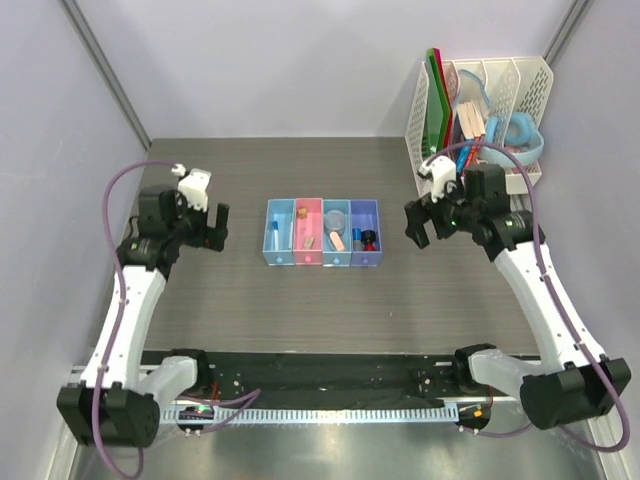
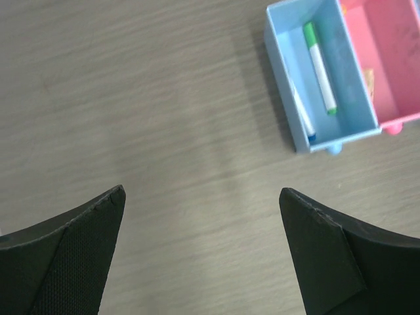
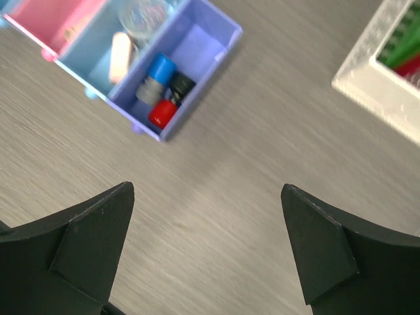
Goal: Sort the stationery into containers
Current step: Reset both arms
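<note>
The four joined bins (image 1: 322, 262) stand mid-table. The left light-blue bin (image 2: 279, 49) holds white pens (image 2: 319, 69). The pink bin (image 2: 387, 92) holds a beige eraser (image 1: 308, 241). The third bin holds a clear tape roll (image 3: 143, 14) and a pink eraser (image 3: 120, 56). The violet bin (image 3: 197, 42) holds a blue-capped cylinder (image 3: 155, 77) and a red-black piece (image 3: 169, 102). My left gripper (image 1: 218, 228) (image 2: 202, 191) is open and empty, left of the bins over bare table. My right gripper (image 1: 415, 225) (image 3: 207, 187) is open and empty, right of them.
A tall white perforated file rack (image 1: 480, 110) stands at the back right, just behind my right arm, with green boards (image 1: 435, 95) and a large light-blue ring (image 1: 520, 135). Its corner shows in the right wrist view (image 3: 387, 72). Grey walls close three sides.
</note>
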`<control>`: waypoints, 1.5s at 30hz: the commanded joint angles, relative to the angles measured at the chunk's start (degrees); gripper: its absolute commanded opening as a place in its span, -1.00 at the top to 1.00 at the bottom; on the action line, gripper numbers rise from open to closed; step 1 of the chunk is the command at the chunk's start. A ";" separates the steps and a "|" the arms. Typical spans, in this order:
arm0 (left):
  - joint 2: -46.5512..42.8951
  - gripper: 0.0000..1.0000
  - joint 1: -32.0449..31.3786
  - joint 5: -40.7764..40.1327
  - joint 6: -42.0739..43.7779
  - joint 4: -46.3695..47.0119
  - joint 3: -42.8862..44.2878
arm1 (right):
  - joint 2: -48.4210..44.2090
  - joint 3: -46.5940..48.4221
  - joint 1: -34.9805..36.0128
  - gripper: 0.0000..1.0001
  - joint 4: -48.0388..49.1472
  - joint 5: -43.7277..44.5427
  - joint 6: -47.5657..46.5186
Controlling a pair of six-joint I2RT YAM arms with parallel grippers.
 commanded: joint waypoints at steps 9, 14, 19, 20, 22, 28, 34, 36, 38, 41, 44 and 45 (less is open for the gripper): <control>-16.47 -1.00 18.91 18.26 1.20 7.90 -16.57 | -11.21 -15.11 -19.96 -0.99 3.09 -16.77 -8.15; -14.71 -1.00 29.55 28.10 -0.12 12.12 -18.60 | -12.09 -16.33 -22.78 -0.99 4.94 -17.65 -7.98; -11.11 -1.00 35.44 33.47 -1.70 13.88 -18.08 | -13.50 -17.92 -26.21 -0.99 7.14 -19.06 -7.01; -10.93 -1.00 35.71 33.74 -1.88 14.14 -18.25 | -13.68 -18.18 -27.09 -0.99 7.23 -19.49 -6.92; -11.02 -1.00 35.63 34.00 -1.96 14.76 -18.69 | -13.94 -18.27 -27.62 -0.99 7.84 -20.81 -6.75; -12.42 -0.99 35.71 33.83 -1.88 15.29 -20.10 | -12.71 -19.77 -32.89 -0.99 10.39 -28.09 -6.75; -13.48 -1.00 35.71 34.62 -2.32 16.25 -20.89 | -13.15 -21.70 -39.31 -0.99 14.44 -33.29 -5.96; -12.95 -0.99 35.71 34.71 -2.23 16.17 -20.89 | -11.23 -21.61 -40.01 -0.99 14.44 -33.91 -5.61; -12.25 -1.00 35.71 34.97 -2.23 15.99 -20.72 | -10.52 -21.52 -40.28 -0.99 14.44 -35.05 -5.34; -12.34 -1.00 35.71 35.32 -2.14 15.90 -20.89 | -11.21 -21.87 -40.28 -0.99 14.44 -35.84 -5.34; -12.34 -0.99 35.63 35.50 -2.14 15.91 -20.98 | -12.97 -22.40 -40.28 -0.99 14.44 -36.81 -5.25; -12.34 -0.99 35.71 35.59 -2.14 15.90 -20.98 | -13.41 -22.66 -40.28 -0.99 14.35 -37.07 -5.34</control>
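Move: The sorted container with its four coloured bins sits about 20 cm to the right of the empty left hand, 6 cm ahead and some 19 cm below; its leftmost light-blue bin is only about 12 cm to that hand's right and 5 cm ahead. From the empty right hand the container is about 19 cm left, 4 cm ahead and 21 cm below, its purple bin about 10 cm left and 4 cm ahead; the white basket's middle stands some 20 cm ahead, 13 cm right, 14 cm below. Both hands keep withdrawing outward from the container, open and touching nothing: the left draws back about 4 cm, then swings some 6 cm farther left while sinking about 3 cm, its left side rolling down nearly 20 degrees and its fingers tipping up slightly. The right sinks about 5 cm early on while travelling about 11 cm to its right, across the near side of the white basket, easing back slightly, turning about 10 degrees clockwise and rolling its left side up, and both end almost still. ##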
